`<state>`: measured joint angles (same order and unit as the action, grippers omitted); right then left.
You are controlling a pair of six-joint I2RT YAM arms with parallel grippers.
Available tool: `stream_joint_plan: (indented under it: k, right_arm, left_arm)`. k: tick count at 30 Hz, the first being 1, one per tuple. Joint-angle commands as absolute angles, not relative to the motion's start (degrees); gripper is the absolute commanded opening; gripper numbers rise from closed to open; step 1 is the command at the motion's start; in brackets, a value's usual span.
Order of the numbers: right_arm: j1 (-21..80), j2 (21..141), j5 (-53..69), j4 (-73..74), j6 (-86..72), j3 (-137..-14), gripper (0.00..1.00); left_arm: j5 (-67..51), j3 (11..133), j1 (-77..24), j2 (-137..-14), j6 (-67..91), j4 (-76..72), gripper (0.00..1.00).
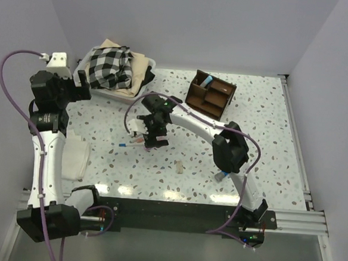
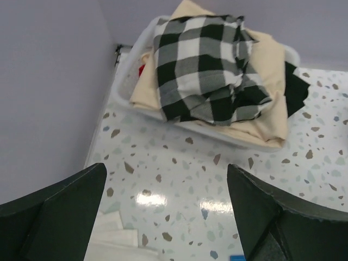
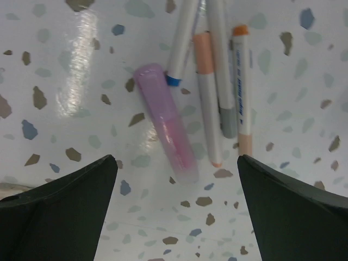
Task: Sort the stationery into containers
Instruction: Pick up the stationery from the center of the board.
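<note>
My right gripper (image 1: 152,136) is open and empty, hovering just above a cluster of pens (image 1: 134,141) on the table's middle left. In the right wrist view the gripper (image 3: 175,162) has its jaws wide apart. Beyond them lie a pink marker (image 3: 166,130), a white pen with a blue tip (image 3: 182,46), a grey-capped pen (image 3: 227,87) and two white markers with orange ends (image 3: 243,89). A beige stub (image 1: 179,167) lies alone nearer the front. The dark brown organizer (image 1: 210,95) stands at the back, a light blue item (image 1: 207,80) in one compartment. My left gripper (image 1: 84,87) is open and empty.
A white tub (image 1: 143,80) of checked cloth (image 2: 206,70) stands at the back left, in front of my left gripper (image 2: 166,168). A folded white cloth (image 1: 74,158) lies at the left edge. A small blue-grey piece (image 1: 218,176) sits beside the right arm.
</note>
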<state>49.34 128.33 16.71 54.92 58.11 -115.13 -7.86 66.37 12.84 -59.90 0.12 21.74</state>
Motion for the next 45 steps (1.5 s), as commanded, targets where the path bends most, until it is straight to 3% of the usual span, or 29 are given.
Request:
stream_joint_plan:
  k: [1, 6, 9, 15, 19, 36, 37, 38, 42, 45]
  right_arm:
    - [51.0, 125.5, 18.9, 54.5, 67.1, -112.2, 0.96]
    - [52.2, 126.9, 18.7, 49.7, 70.6, -111.6, 0.89]
    - [52.5, 130.9, 18.9, 53.8, 69.9, -117.5, 0.79]
    - [53.2, 133.4, 18.1, 53.9, 69.0, -119.2, 0.71]
    - [54.1, 134.3, 19.2, 56.8, 68.6, -119.4, 0.61]
    - [54.1, 136.5, 16.5, 54.4, 67.0, -114.8, 0.48]
    - [54.1, 136.7, 16.5, 54.4, 66.6, -114.7, 0.45]
    - [54.0, 137.7, 16.3, 55.7, 66.1, -115.4, 0.32]
    - [53.6, 141.2, 16.7, 62.5, 63.5, -123.7, 0.00]
    - [52.6, 139.5, 16.3, 65.6, 62.7, -127.1, 0.00]
  left_arm:
    - [-6.2, 63.2, 16.8, -57.9, 5.1, 25.7, 0.98]
    - [-6.2, 62.3, 17.1, -57.0, 2.8, 26.6, 0.98]
    - [-6.2, 62.1, 17.1, -57.6, 2.5, 27.1, 0.98]
    - [-7.2, 61.8, 16.4, -58.5, 1.9, 26.3, 0.97]
    - [-7.2, 61.4, 16.4, -58.8, 1.6, 24.8, 0.97]
    - [-8.4, 61.9, 16.4, -59.9, 1.9, 24.3, 0.98]
    - [-8.5, 61.9, 16.4, -59.9, 2.1, 24.2, 0.98]
    - [-8.8, 61.8, 16.4, -59.9, 2.3, 24.1, 0.98]
    - [-10.1, 61.4, 16.3, -60.0, 2.8, 23.9, 0.97]
    - [-11.8, 61.6, 16.3, -61.2, 3.0, 23.6, 0.96]
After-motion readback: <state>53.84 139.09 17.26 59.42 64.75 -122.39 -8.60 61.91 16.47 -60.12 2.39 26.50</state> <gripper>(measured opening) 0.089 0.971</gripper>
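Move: The pink marker lies on the table about 6 cm below the right hand, its middle some 2 cm back and 1 cm left. Around it, from the same hand: the blue-capped marker about 4 cm back and 11 cm left, the peach-capped marker level and 4 cm left, the orange-capped one 2 cm ahead and 6 cm left, all equally low. From the raised left hand the pink marker is about 30 cm to the right, 2 cm back and 30 cm below. The right hand sinks about 6 cm onto the purple end of the pink marker, working roughly 3 cm back and 3 cm left, first back and down, then left, then down and back again, while it turns 10 to 15 degrees counter-clockwise to line up with the barrel. Its wide-open fingers narrow gradually on the way and snap almost shut at the bottom, pinching the marker by its sides near the cap clip, as the empty left hand drops about 5 cm, mostly early, and stays open off to the left side. ##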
